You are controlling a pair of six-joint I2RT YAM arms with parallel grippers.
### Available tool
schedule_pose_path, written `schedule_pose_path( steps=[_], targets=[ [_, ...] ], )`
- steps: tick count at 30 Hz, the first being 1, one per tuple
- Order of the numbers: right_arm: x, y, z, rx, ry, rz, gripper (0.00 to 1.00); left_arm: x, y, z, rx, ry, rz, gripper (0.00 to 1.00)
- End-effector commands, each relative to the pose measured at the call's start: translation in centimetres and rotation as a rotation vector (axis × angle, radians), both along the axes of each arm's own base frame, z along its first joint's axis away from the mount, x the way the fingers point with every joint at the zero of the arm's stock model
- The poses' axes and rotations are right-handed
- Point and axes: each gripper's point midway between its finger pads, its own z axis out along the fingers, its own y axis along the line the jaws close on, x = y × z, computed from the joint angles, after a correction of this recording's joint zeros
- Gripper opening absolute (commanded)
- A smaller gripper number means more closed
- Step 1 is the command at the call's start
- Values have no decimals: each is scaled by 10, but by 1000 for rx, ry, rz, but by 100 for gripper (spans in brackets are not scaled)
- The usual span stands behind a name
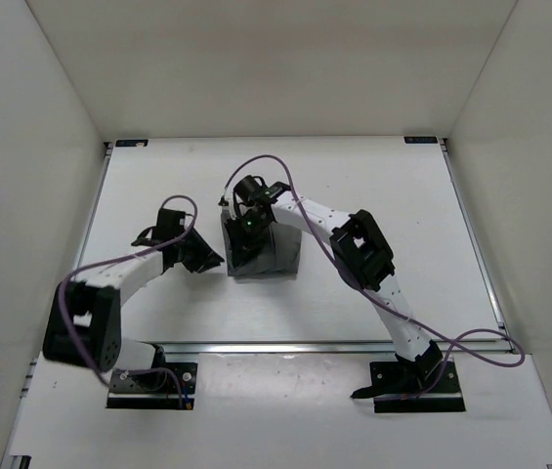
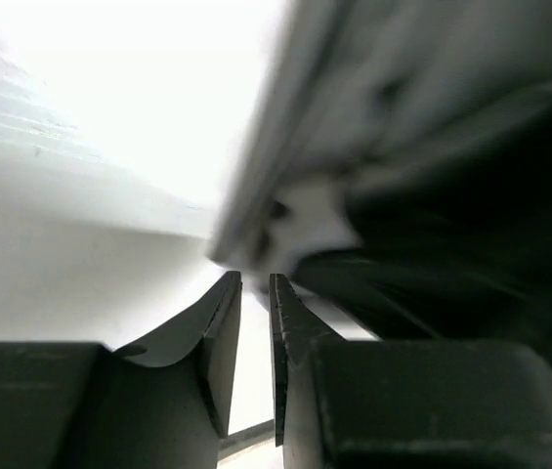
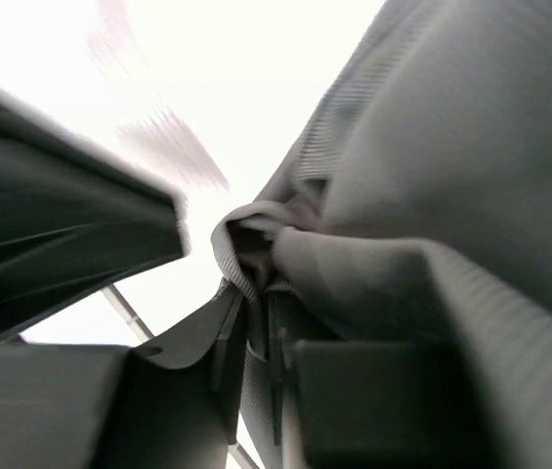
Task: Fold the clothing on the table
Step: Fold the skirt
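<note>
The clothing [image 1: 268,252] is a dark grey ribbed garment, bunched into a compact pile in the middle of the white table [image 1: 383,186]. My right gripper [image 1: 245,221] is over the pile's near left corner. In the right wrist view this gripper [image 3: 256,298] is shut on a bunched fold of the clothing [image 3: 432,166]. My left gripper [image 1: 207,258] sits just left of the pile, low to the table. Seen from the left wrist, its jaws [image 2: 256,281] stand a narrow gap apart with only white table between them. The clothing [image 2: 471,234] is a blur to the right there.
White walls [image 1: 31,166] enclose the table on three sides. A metal rail [image 1: 295,345] runs along the near edge, with both arm bases [image 1: 153,383] on its near side. A purple cable [image 1: 471,342] trails from the right arm.
</note>
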Motion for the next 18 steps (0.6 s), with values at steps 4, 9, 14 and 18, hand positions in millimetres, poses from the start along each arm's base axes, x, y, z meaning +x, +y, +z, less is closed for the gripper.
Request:
schedule_pose_path(
  steps=[4, 9, 14, 18],
  targets=[
    [27, 13, 46, 69, -148, -4, 27, 21, 37, 73, 45, -224, 190, 28],
    [42, 16, 108, 170, -236, -18, 61, 24, 40, 88, 50, -253, 224, 28],
    [51, 7, 150, 203, -310, -52, 82, 28, 45, 101, 44, -297, 286, 29],
    [57, -4, 178, 227, -352, -84, 87, 31, 39, 103, 18, -303, 277, 28]
  ],
)
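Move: The folded skirt's middle lies about 3 cm ahead and 6 cm to the right of the right hand, a couple of centimetres lower; that hand's nearly shut fingers are still at its near left corner. From the left hand, already partly open just off the cloth's left edge, the skirt's middle is some 4 cm ahead, 10 cm to the right and 2 cm below. The left gripper's tips stand about 4 cm to the left of the right hand and level with it. The skirt's near left corner is let go by the right fingers, which spread almost fully as that hand rises about 11 cm and drifts forward over the cloth, slowly at first, its fingertips swinging forward. The left hand quickly lifts some 9 cm clear, easing left and forward away from the skirt, with its gap kept and its wrist tilting and turning slightly counter-clockwise. ##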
